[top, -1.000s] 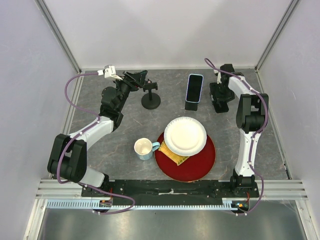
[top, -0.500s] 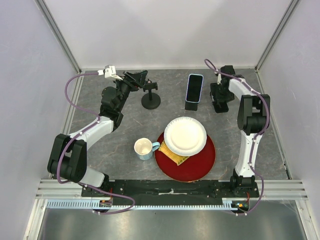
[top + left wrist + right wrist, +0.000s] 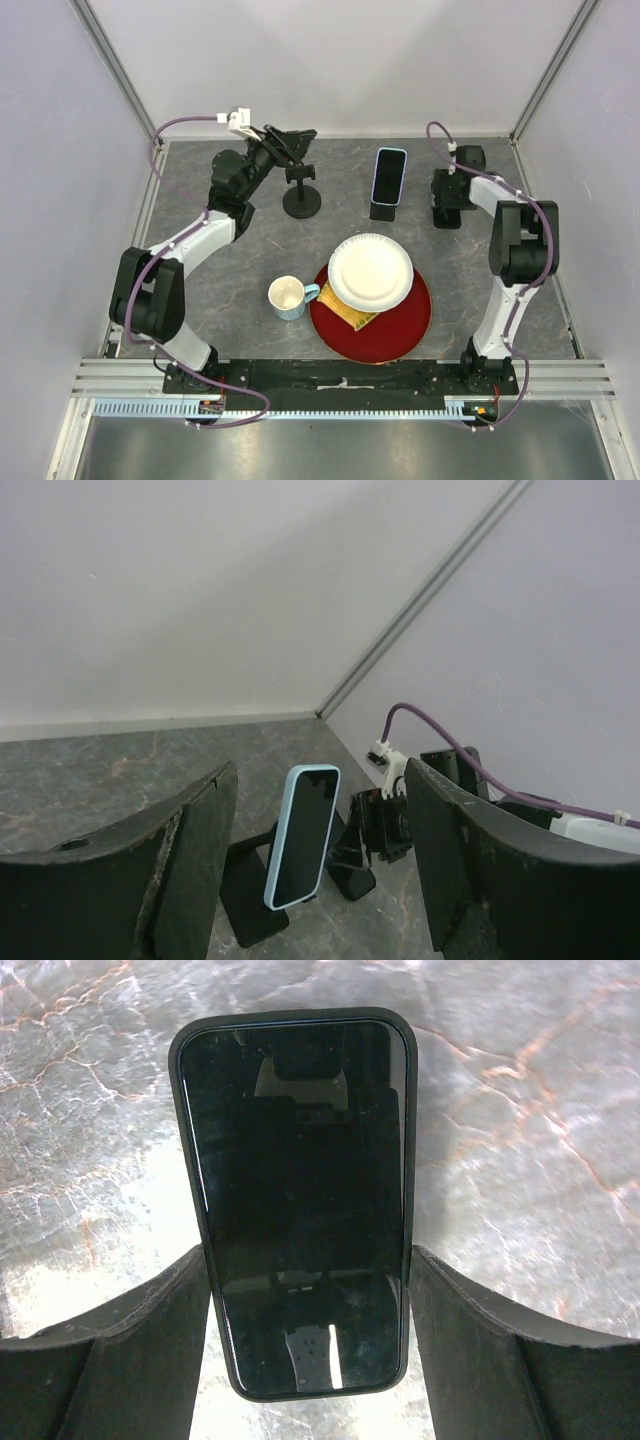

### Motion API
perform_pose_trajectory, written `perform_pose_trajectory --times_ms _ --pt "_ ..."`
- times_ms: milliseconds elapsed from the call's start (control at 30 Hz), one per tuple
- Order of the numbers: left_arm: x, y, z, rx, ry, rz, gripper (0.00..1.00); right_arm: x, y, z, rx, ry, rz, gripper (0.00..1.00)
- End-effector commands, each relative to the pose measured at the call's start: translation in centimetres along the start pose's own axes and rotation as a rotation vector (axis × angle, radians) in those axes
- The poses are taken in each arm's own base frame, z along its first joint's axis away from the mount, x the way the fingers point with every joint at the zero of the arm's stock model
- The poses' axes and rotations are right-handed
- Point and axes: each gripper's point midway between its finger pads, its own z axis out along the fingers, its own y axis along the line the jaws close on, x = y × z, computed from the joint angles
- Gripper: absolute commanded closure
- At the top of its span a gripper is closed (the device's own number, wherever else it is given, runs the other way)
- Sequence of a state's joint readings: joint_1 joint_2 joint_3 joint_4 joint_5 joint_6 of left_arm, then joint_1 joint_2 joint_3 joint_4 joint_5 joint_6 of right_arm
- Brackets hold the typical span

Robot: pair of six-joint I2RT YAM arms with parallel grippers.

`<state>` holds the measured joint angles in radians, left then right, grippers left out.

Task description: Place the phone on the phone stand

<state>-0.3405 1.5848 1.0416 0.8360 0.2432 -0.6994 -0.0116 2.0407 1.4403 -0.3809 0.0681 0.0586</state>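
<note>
A black phone (image 3: 300, 1200) is being lifted off the grey table, screen up. My right gripper (image 3: 307, 1260) straddles its near end, and both fingers (image 3: 160, 1340) press against its long sides. In the top view the right gripper (image 3: 447, 200) stands at the back right and hides this phone. An empty phone stand (image 3: 302, 197) with a round black base stands at the back left. My left gripper (image 3: 287, 143) hovers just behind and above it, open with nothing between the fingers (image 3: 190, 860). A blue-cased phone (image 3: 389, 175) leans on a second stand (image 3: 383, 211) between the two grippers.
A white plate (image 3: 370, 271) rests on a red round tray (image 3: 400, 325) at the front middle, with a yellow item (image 3: 350, 315) tucked under it. A light blue mug (image 3: 287, 296) stands left of the tray. Walls close off the back and both sides.
My left arm has swung up and to the right, so its gripper now hangs behind the round stand. The right wrist has shifted slightly right, and its jaws have narrowed onto the black phone.
</note>
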Motion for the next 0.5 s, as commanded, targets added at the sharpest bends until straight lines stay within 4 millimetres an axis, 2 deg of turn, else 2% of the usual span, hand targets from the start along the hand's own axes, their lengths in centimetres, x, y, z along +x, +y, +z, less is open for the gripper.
perform_pose_trajectory --times_ms 0,67,100,133,167,200,233,267,300,467 --pt "0.9 -3.7 1.7 0.143 0.092 0.007 0.27 -8.5 -1.6 -6.4 -0.091 -0.377 0.173 1.00" --pt "1.9 -4.2 2.3 0.164 0.127 0.025 0.27 -9.0 -1.2 -7.6 -0.137 -0.462 0.185 1.00" --pt "2.2 -5.3 2.7 0.195 0.145 0.031 0.27 -10.0 -1.0 -9.7 -0.153 -0.528 0.186 1.00" --pt "3.0 -5.2 3.0 0.199 0.165 0.029 0.27 -10.2 -0.8 -10.4 -0.171 -0.575 0.187 1.00" --pt "3.3 -5.7 3.2 0.215 0.174 0.037 0.27 -10.5 -0.2 -11.3 -0.210 -0.605 0.195 1.00" --pt "3.6 -6.9 3.4 0.247 0.191 0.039 0.27 -11.2 0.1 -13.1 -0.237 -0.655 0.191 1.00" --pt "4.4 -6.9 3.7 0.255 0.211 0.034 0.27 -11.4 0.4 -13.7 -0.263 -0.684 0.193 1.00" --pt "4.2 -7.8 4.1 0.279 0.207 0.047 0.27 -11.5 1.2 -14.4 -0.307 -0.694 0.200 1.00" --pt "5.1 -8.5 4.2 0.294 0.231 0.045 0.27 -11.7 1.6 -15.4 -0.336 -0.714 0.207 1.00" --pt "7.1 -10.2 5.1 0.333 0.265 0.082 0.27 -13.5 5.0 -20.4 -0.590 -0.841 0.249 1.00"
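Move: Between the right hand's fingers is the black phone, low over the table. The round-based phone stand lies about 39 cm to that hand's left, roughly level ahead and a few centimetres above; the pale-edged phone on its block stand is some 16 cm to its left, 2 cm farther out. From the left hand, the black phone lies about 35 cm to the right, 2 cm ahead and 30 cm down; the round-based stand is almost directly below it, 3 cm to the left, 2 cm ahead, 26 cm down. Raising the black phone some 15 cm, the right hand keeps its pinch and tips its fingers up by about 40 degrees; it drifts slightly right, then swings back left. The open left hand sweeps about 11 cm right, high over the table, towards the held phone, drawing back slightly and turning clockwise. ##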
